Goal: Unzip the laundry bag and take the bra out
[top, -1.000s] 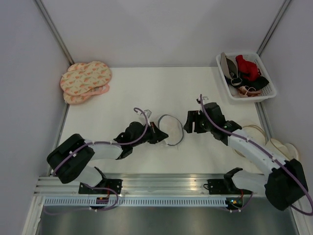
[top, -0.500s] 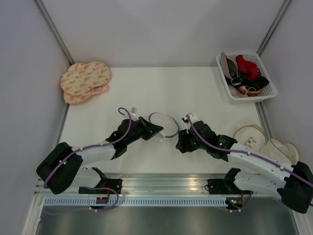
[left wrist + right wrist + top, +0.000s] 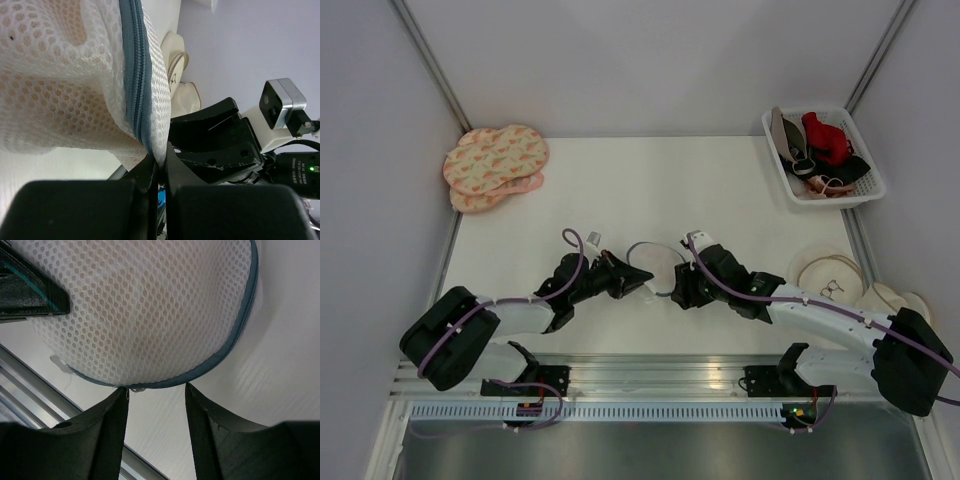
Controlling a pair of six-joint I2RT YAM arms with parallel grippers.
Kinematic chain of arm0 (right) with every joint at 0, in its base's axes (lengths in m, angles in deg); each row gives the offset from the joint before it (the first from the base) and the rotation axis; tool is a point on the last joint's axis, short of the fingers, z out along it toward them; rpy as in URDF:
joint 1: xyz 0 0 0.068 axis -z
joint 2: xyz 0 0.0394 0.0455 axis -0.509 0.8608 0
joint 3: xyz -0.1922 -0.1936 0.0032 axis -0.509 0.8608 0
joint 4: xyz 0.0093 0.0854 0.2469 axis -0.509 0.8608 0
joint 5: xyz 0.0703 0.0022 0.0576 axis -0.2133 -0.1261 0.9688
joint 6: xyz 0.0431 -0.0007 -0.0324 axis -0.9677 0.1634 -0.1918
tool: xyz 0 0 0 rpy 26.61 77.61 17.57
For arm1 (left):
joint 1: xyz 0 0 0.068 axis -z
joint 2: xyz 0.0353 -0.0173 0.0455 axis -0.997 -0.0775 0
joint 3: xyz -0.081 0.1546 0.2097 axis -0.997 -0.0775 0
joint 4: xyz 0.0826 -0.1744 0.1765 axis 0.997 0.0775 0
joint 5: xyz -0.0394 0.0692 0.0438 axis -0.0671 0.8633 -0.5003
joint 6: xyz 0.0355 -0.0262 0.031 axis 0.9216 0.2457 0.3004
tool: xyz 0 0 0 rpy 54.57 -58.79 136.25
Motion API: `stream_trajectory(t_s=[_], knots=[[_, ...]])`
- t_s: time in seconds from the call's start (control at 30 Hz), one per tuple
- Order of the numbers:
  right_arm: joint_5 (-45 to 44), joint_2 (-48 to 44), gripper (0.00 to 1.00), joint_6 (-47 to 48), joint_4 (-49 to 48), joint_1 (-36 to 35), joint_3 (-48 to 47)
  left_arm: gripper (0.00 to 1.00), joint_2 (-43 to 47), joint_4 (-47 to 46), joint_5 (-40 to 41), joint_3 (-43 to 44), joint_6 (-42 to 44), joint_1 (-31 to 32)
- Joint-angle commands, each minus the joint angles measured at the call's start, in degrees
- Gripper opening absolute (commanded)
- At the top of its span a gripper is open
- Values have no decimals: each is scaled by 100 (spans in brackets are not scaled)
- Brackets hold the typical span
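Note:
The laundry bag [image 3: 657, 262] is a round white mesh pouch with a grey zipped rim. It sits in mid-table between my two arms. My left gripper [image 3: 636, 281] is shut on the bag's rim [image 3: 145, 135], pinching mesh and zipper tape between its fingertips [image 3: 161, 161]. My right gripper [image 3: 678, 290] is at the bag's right side. In the right wrist view it [image 3: 156, 389] is open, and the zipper edge [image 3: 200, 371] lies just past its fingertips. A small white tab [image 3: 136, 388] hangs by one tip. The peach bra [image 3: 145, 337] shows faintly through the mesh.
A white basket [image 3: 840, 200] with red and black garments stands at the back right. Pink patterned pouches [image 3: 495, 165] lie at the back left. Cream round pouches [image 3: 832, 275] rest at the right edge. An aluminium rail [image 3: 650, 375] runs along the near edge.
My right arm swung left and nearer, up to the bag's rim, and its jaws narrowed. My left gripper raised the bag's rim slightly, still shut on it.

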Motion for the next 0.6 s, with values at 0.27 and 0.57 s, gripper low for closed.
stream_trajectory(t_s=[0.27,0.57], knots=[[531,82,42,-129,-693,-18,-97,2,-489,-1588,-498,-181,-816,-84],[179,161,10,-138,-694,-27,-176,2,-833,-2257,-657,-295,-1071,-84]])
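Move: The open right fingers already straddle the laundry bag's near zip edge; the spot to be pinched is about 1 cm to their left, level in reach and height. The bag's middle lies roughly 6 cm ahead and 4 cm left of them, and the left fingertips, clamped on its other side, some 2 cm ahead and 6 cm left. From the left hand the pinch spot is about 2 cm back, 5 cm right and 3 cm lower. Right hand eases about 1.5 cm left and pinches the bag's zip edge; left keeps its grip, rolling slightly. ##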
